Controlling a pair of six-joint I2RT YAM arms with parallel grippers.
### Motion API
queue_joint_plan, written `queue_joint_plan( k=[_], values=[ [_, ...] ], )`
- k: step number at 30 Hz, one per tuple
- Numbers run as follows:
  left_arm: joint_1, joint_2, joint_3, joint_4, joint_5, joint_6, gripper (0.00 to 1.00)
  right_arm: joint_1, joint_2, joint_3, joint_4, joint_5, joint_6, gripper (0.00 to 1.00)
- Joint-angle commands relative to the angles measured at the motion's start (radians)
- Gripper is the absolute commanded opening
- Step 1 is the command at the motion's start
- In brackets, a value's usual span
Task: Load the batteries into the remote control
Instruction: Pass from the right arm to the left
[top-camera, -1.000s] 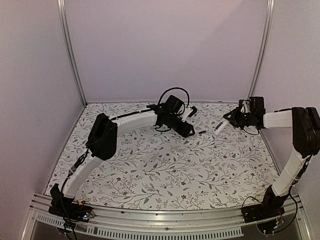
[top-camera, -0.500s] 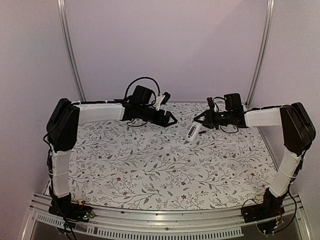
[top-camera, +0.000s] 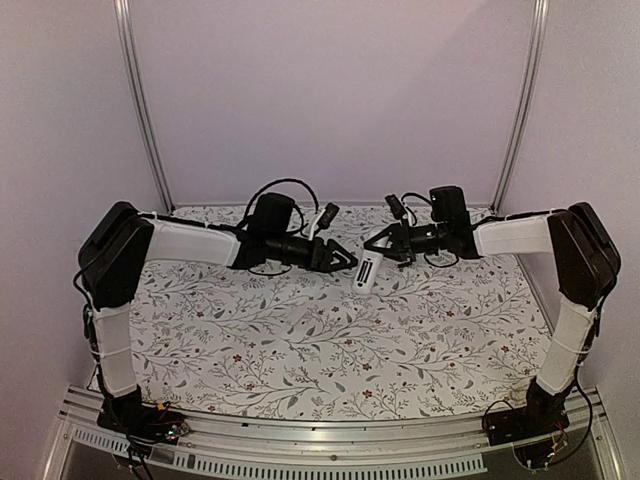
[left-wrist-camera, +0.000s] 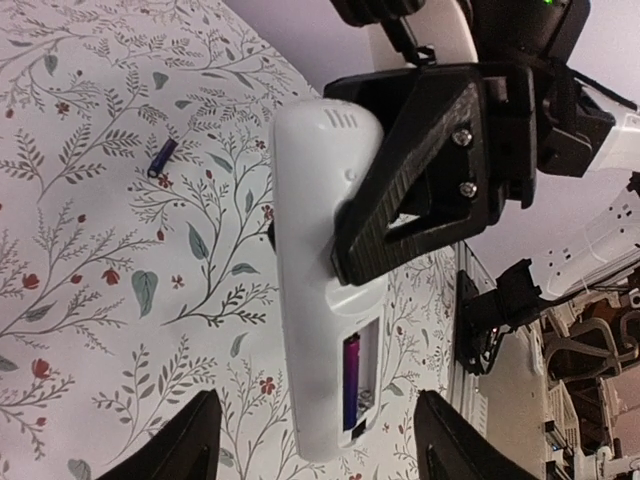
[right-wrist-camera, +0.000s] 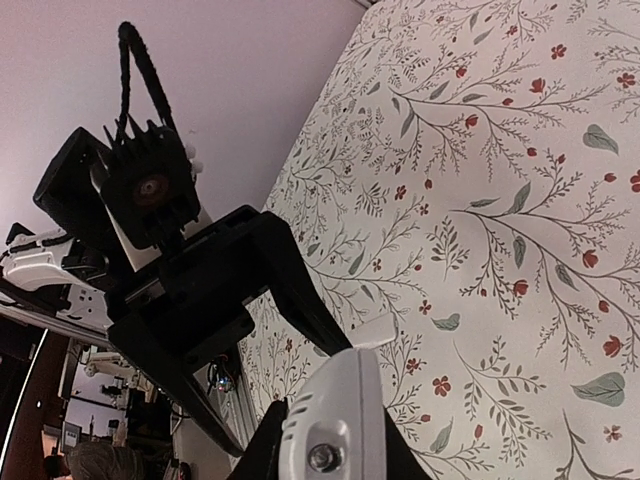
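The white remote control (top-camera: 367, 268) hangs above the table with my right gripper (top-camera: 390, 243) shut on its upper half. The left wrist view shows its back (left-wrist-camera: 315, 290) with the battery bay open. One purple battery (left-wrist-camera: 351, 382) sits in the bay, and the slot beside it is bare. A second battery (left-wrist-camera: 162, 158) lies loose on the flowered table. My left gripper (top-camera: 343, 262) is open and points at the remote's lower end from the left. Its fingers (left-wrist-camera: 192, 448) are apart from the remote. From the right wrist, the remote's top end (right-wrist-camera: 338, 415) fills the space between my right gripper's (right-wrist-camera: 335, 455) fingers.
From the right wrist, the remote's far end shows as a small white piece (right-wrist-camera: 374, 331) against the flowered table (top-camera: 300, 340). The two grippers nearly meet at the back centre. A metal rail (top-camera: 300, 445) runs along the near edge, and plain walls with metal posts (top-camera: 140, 100) close the back and sides.
My right gripper has carried the remote left, from the back right to the back centre. The left arm swung its elbow out left, and its gripper now faces the remote.
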Motion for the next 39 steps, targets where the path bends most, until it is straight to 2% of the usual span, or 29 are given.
queue_joint_plan(
  k=[1, 9, 21, 27, 35, 39],
  values=[
    [-0.015, 0.016, -0.011, 0.144, 0.085, -0.086, 0.65, 0.024, 0.018, 0.035, 0.095, -0.092, 0.007, 0.04],
    [-0.017, 0.059, -0.003, 0.278, 0.152, -0.194, 0.52, 0.053, 0.018, 0.045, 0.138, -0.147, 0.029, 0.05],
    [-0.012, 0.058, -0.038, 0.359, 0.167, -0.246, 0.22, 0.064, 0.017, 0.066, 0.153, -0.161, 0.054, 0.1],
    [-0.006, 0.045, -0.067, 0.416, 0.172, -0.282, 0.08, 0.057, 0.016, 0.073, 0.15, -0.137, 0.063, 0.29],
    [0.005, 0.027, -0.097, 0.46, 0.168, -0.303, 0.0, 0.012, 0.004, 0.076, 0.148, -0.104, 0.081, 0.59],
    [0.027, 0.021, -0.113, 0.489, 0.166, -0.328, 0.0, -0.082, -0.018, 0.044, 0.075, -0.035, 0.063, 0.62]
  ],
)
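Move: The remote control, still pinched near its upper end by the right gripper, hangs tilted with its middle about 5 cm to the right of the left hand, level ahead-wise and roughly 1 cm lower. The loose battery lies on the table some 13 cm ahead, 15 cm right and 14 cm below the left hand. From the right hand, the remote's middle is about 3 cm back, 2 cm left and 3 cm down; the left gripper waits some 7 cm left, 2 cm back and 2 cm lower. Carry the remote with the right hand left, back and up, about 6 cm in all, into the left gripper's open fingers. Raise the left hand about 3.5 cm, easing a little right and back with a slight roll, and shut its fingers on the remote's middle. Once it grips, open the right fingers wide and draw that hand forward and slightly right, while the left sinks about 1 cm. ##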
